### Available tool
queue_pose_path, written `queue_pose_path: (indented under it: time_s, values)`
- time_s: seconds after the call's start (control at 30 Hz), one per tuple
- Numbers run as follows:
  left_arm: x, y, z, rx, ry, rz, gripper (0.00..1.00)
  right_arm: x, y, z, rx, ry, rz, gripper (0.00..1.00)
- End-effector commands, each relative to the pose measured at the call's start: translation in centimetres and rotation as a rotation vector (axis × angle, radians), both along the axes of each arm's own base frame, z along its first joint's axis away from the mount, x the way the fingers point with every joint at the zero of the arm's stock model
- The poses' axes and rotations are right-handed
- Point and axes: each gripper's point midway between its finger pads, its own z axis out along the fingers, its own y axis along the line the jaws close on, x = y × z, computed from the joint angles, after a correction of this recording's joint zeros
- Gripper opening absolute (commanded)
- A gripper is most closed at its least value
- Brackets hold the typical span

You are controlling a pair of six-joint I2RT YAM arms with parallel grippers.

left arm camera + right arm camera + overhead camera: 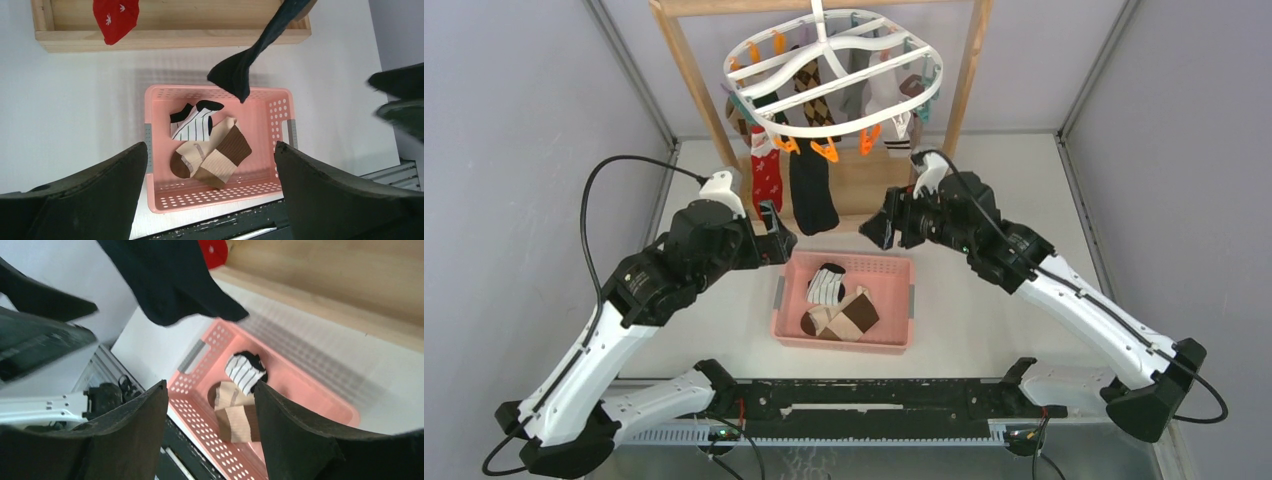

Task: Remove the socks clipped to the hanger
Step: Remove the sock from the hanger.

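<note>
The white oval hanger [834,75] hangs from a wooden frame, and socks are still clipped to it. Among them are a red patterned sock [766,180], a long black sock [812,190], a brown argyle one [814,88] and a white striped one [894,112]. My left gripper [776,235] is open and empty just left of the black sock's toe [239,75]. My right gripper [879,225] is open and empty to that toe's right. In the wrist views the left gripper [210,150] and right gripper [210,385] both look down at the basket, and the black sock [170,280] dangles above.
A pink basket [894,262] sits between the arms. It holds a white black-striped sock [192,122] and beige-and-brown socks [215,157]. The wooden frame's post [692,75] and its base tray [175,35] stand behind the basket. Grey enclosure walls close in both sides.
</note>
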Motion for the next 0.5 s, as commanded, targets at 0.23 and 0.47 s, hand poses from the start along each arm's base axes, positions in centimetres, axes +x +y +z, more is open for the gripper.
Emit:
queue_pose_path:
  time_s: [0.23,0.47]
  values:
    - [-0.6,1.1,2.5,-0.032,-0.021,0.033,1.00,1.5,4.6,0.0,0.260,-0.111,0.232,0.74]
    - [-2.0,2.4,2.6,-0.034,-0.017,0.041,1.00,2.0,7.5,-0.1,0.374,-0.088,0.355,0.75]
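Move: The black sock hangs about 12 cm left of the right hand and 6 cm ahead, its middle roughly level with it. From the same hand, the red sock is some 20 cm left and 11 cm ahead, at similar height, and the pink basket about 6 cm left, 5 cm ahead and 32 cm below. From the left hand, the black sock is about 6 cm right and 9 cm ahead, slightly higher. The right hand dips about 5 cm, then sweeps some 5 cm left towards the left hand, turning counter-clockwise, fingers open. ##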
